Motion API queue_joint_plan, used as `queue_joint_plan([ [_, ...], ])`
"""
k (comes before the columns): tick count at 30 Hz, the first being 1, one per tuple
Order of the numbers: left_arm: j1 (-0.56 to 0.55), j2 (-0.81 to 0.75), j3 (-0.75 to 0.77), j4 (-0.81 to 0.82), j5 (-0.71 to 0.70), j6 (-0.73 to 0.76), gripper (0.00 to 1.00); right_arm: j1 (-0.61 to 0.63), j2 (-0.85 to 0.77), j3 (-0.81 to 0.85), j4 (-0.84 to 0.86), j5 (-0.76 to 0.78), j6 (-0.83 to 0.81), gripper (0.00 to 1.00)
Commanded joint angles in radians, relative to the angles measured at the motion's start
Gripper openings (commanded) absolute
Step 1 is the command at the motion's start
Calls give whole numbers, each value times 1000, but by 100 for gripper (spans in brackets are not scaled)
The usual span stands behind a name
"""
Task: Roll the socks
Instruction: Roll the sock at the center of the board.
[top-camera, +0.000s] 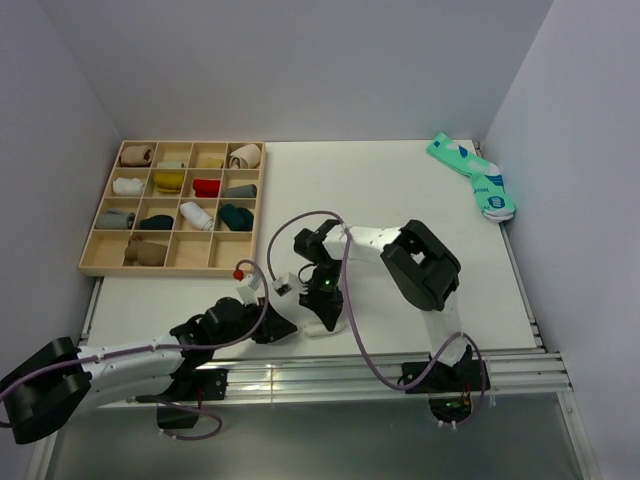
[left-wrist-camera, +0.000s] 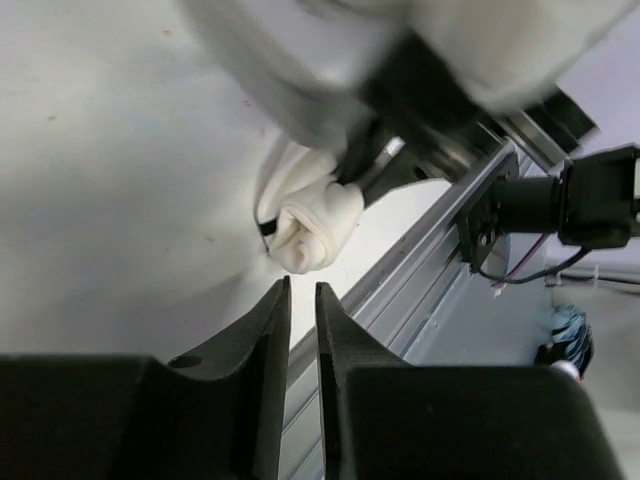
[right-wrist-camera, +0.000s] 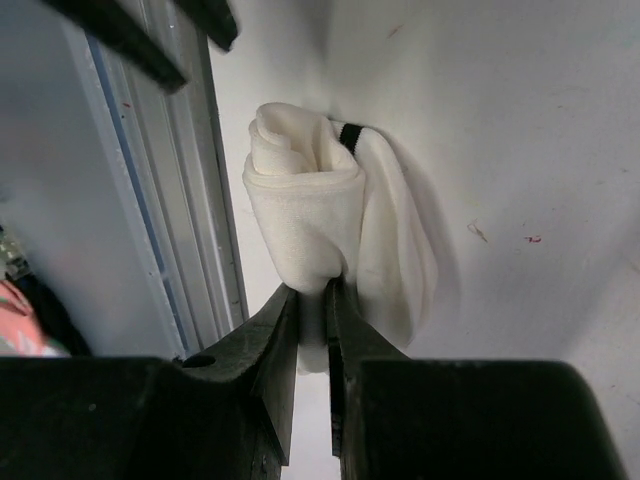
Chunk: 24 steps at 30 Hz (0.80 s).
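A short white sock (right-wrist-camera: 310, 225) with a dark cuff stripe (right-wrist-camera: 350, 133) lies bunched into a loose roll near the table's front edge (top-camera: 322, 324). My right gripper (right-wrist-camera: 312, 292) is shut on a fold of its fabric at the near end. From the left wrist view, the same white sock (left-wrist-camera: 305, 225) sits just beyond my left gripper (left-wrist-camera: 302, 288). Those jaws stand a narrow gap apart with nothing between them, and they stop short of the sock. In the top view the left gripper (top-camera: 283, 325) is just left of the sock. A teal pair of socks (top-camera: 472, 176) lies at the far right corner.
A wooden compartment tray (top-camera: 93, 258) holding several rolled socks stands at the back left. The metal rail (right-wrist-camera: 170, 200) along the front edge runs right beside the white sock. Grey walls close in the table on the left, the back and the right.
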Motion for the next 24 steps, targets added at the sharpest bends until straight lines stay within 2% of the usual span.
queue_joint_plan([
  [1,-47,-10,31,77,-57,105,21,-16,59,37,-34,54,-13,5],
  [11,-98,130,166,77,-51,260,38,-25,128,85,-61,51,-10,6],
  [15,-112,174,196,71,-69,304,38,-27,136,94,-65,49,-5,6],
  [19,-113,194,157,197,-25,318,39,-27,148,113,-72,45,4,6],
  [24,-113,233,144,253,-18,335,41,-27,154,120,-80,39,7,6],
])
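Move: The rolled white sock lies about 7 cm to the left hand's right, 1 cm at most farther forward and some 4 cm lower; the right gripper's fingertips are in it, roughly 10 cm to the left hand's right, level with it fore and aft and 4 cm below. The table's near edge runs about 5 cm behind the left hand and 5 cm below. For the right hand, the sock's middle is 2 cm to its left, level fore and aft and in height. Rightwards about 5 cm and up some 3 cm, after a slight draw back, the left hand comes in towards the sock and the right gripper, its fingers spreading to about double their gap while the wrist swings some 20 degrees, tips lifting and turning clockwise. The right hand stays in place, keeps the sock pinched against the table and tilts its fingertips slightly more towards the base. ##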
